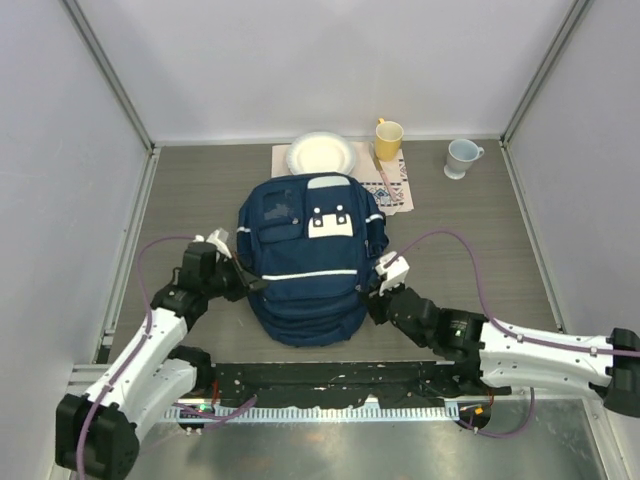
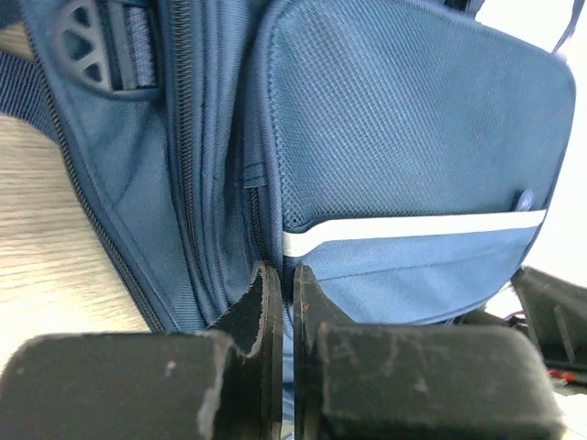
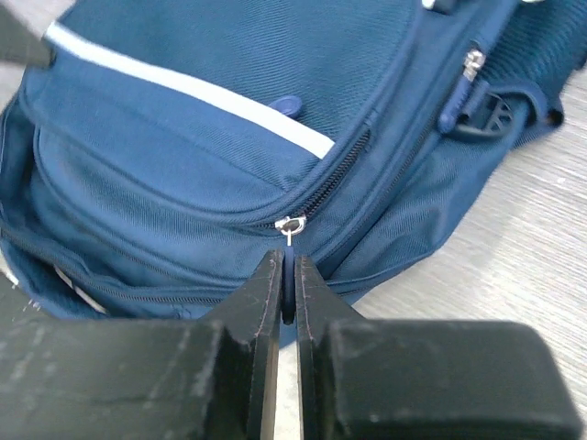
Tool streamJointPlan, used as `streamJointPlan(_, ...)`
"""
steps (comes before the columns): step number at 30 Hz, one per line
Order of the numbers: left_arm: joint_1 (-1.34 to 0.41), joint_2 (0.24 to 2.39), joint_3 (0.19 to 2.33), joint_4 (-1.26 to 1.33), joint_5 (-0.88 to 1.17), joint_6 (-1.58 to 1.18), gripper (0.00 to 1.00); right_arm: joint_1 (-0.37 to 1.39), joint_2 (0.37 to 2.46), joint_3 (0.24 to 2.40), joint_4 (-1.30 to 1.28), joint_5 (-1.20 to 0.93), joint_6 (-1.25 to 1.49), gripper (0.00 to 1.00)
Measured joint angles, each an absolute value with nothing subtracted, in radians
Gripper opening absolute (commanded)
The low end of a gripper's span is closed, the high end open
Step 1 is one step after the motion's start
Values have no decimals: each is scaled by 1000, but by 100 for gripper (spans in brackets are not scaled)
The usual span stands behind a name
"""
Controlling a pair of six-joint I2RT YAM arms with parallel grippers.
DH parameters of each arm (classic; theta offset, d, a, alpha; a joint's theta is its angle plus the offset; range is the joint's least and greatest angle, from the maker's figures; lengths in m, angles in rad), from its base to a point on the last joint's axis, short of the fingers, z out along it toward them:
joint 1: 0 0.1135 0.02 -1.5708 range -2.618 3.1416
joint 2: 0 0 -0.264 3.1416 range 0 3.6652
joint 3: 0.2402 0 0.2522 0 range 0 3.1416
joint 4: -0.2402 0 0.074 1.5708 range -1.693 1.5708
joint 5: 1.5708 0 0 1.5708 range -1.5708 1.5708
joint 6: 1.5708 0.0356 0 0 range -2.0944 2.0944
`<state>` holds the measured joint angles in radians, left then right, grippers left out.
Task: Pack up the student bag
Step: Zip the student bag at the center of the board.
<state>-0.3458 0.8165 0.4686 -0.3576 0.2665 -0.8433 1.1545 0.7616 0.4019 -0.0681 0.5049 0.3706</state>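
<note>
The student bag (image 1: 305, 270), navy blue with thin white stripes and a white buckled patch, lies flat in the middle of the table. My left gripper (image 1: 252, 284) is at its left side. In the left wrist view the left gripper (image 2: 281, 275) is shut on a fold of the student bag (image 2: 404, 137) beside a zipper seam. My right gripper (image 1: 372, 300) is at the bag's right side. In the right wrist view the right gripper (image 3: 286, 261) is shut on a dark blue zipper pull (image 3: 287, 280) hanging from a silver slider (image 3: 291, 225) on the student bag (image 3: 211, 55).
Behind the bag a white plate (image 1: 321, 154) sits on a patterned cloth (image 1: 400, 185), with a yellow cup (image 1: 388, 140) beside it. A pale mug (image 1: 462, 157) stands at the back right. Grey walls enclose the table on three sides.
</note>
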Motion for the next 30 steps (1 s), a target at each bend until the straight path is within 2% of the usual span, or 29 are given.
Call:
streamJointPlan(3,-218,823,484,-385,369,-786,0,1251,828,445,-81,548,362,1)
streamJointPlan(8,-175,813,492,-417,412,-720,0,1279,877,467,-87,609,329,1)
streamJointPlan(11,-173,782,492,-423,421,-702,0,1241,876,467,-76,617,307,1)
streamJointPlan(15,-173,764,490,-422,440,-700,0,1076,846,441,-22,513,286,1)
streamJointPlan(18,-174,764,490,-421,454,-702,0,1015,830,436,4,451,279,1)
streamJointPlan(30,-173,775,490,-416,455,-699,0,944,971,436,139,435,239,2)
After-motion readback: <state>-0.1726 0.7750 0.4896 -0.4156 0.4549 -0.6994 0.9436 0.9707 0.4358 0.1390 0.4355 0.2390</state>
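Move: The right hand already pinches the pull of the zip on the bag's right side; the white stripe's right end lies some 4 cm ahead and 2 cm left, about level in height. A second zip pull is about 8 cm ahead and 1 cm right. The left hand still grips the pocket's left edge, with the stripe's left end about 2 cm straight ahead and the held pull roughly 23 cm right, level with it. Right eases back-left, then drags the pinched pull about 7 cm forward along the zip; left keeps its grip. ##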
